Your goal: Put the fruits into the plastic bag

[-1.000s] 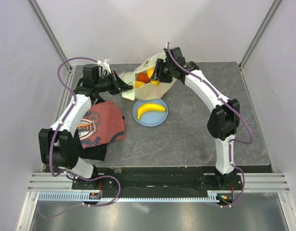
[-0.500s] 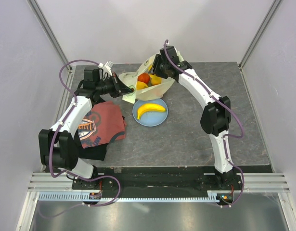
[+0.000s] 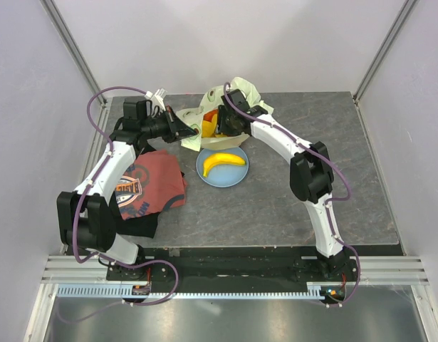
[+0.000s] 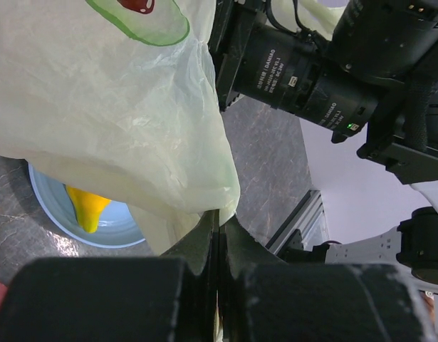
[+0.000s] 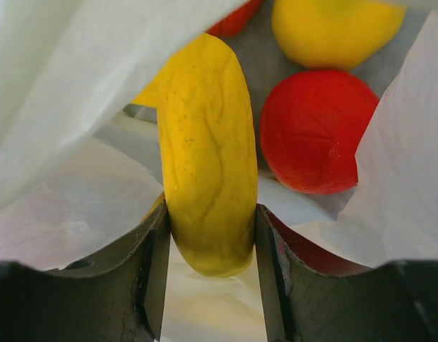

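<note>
The pale yellow-green plastic bag [image 3: 241, 90] lies at the back of the table, and my left gripper [image 3: 181, 131] is shut on its rim [image 4: 204, 192], holding the mouth up. My right gripper [image 3: 220, 127] reaches into the bag's mouth, shut on a thick yellow fruit [image 5: 208, 192] that stands between its fingers. Inside the bag, beyond that fruit, lie a red round fruit [image 5: 318, 132] and a yellow fruit [image 5: 332, 25]. A banana [image 3: 223, 161] rests on the blue plate [image 3: 222, 178] in front of the bag; its tip [image 4: 87, 208] shows in the left wrist view.
A red printed T-shirt [image 3: 147, 187] lies crumpled on the left, beside the left arm. The right arm's wrist [image 4: 297, 71] is close beside the left gripper. Metal frame posts stand at the back corners.
My right gripper has moved left and down into the bag's mouth with the thick yellow fruit. The bag's upper flap has flopped back behind it. The left gripper has held still.
</note>
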`<act>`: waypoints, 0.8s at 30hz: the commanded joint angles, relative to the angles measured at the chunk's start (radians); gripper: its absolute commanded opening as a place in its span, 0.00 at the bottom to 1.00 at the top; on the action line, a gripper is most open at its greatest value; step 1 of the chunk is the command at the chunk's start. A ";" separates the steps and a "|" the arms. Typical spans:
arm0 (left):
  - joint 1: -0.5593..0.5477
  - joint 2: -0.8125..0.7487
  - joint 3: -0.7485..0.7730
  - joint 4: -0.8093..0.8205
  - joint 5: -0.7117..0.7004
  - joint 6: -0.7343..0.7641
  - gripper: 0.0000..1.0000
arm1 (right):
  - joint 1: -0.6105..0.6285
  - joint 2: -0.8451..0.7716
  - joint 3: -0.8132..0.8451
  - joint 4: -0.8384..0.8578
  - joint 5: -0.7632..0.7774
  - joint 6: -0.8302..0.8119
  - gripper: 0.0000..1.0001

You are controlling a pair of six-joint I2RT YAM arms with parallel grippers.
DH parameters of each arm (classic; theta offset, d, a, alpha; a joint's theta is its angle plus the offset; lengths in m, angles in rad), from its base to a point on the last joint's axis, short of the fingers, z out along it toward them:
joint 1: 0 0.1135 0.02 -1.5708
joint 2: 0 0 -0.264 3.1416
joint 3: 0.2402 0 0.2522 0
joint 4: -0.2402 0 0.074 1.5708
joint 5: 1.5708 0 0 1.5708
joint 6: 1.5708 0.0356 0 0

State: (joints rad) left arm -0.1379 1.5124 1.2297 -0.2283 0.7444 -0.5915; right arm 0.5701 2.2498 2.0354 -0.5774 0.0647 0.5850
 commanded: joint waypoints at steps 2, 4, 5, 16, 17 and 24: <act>-0.003 -0.006 0.024 0.037 0.020 -0.018 0.02 | -0.001 0.008 0.011 0.025 0.013 -0.024 0.41; -0.003 -0.006 0.021 0.035 0.019 -0.018 0.02 | -0.001 0.001 0.009 0.027 0.023 -0.042 0.53; -0.003 -0.004 0.022 0.034 0.019 -0.018 0.02 | -0.001 -0.004 0.009 0.025 0.026 -0.048 0.57; -0.003 -0.008 0.019 0.035 0.026 -0.013 0.02 | -0.001 -0.053 -0.023 0.085 -0.002 -0.106 0.75; -0.003 -0.011 0.019 0.034 0.024 -0.013 0.02 | -0.001 -0.061 -0.027 0.094 -0.008 -0.109 0.75; -0.003 -0.009 0.020 0.035 0.010 -0.022 0.02 | -0.001 -0.183 -0.110 0.282 -0.140 -0.185 0.74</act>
State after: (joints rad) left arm -0.1379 1.5124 1.2297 -0.2287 0.7437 -0.5919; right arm 0.5694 2.2024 1.9568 -0.4599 0.0181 0.4633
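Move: The right hand already holds the long yellow fruit inside the plastic bag, and its resting place lies about 4 cm ahead and 4 cm below, level sideways. A bagged banana sits some 3 cm ahead and 4 cm left, the red fruit about 8 cm ahead and 3 cm right. The plate's banana is roughly 11 cm back, level sideways. From the left hand that resting place is about 10 cm right, 9 ahead and 17 lower. Sinking less than 1 cm, the right hand spreads its fingers wider and lets go of the yellow fruit inside the bag. It eases slightly forward, then rises about 2 cm off its lowest point, fingertips tilting up and turning counter-clockwise some 5 degrees each. The left hand stays in place, still pinching the bag's edge. ##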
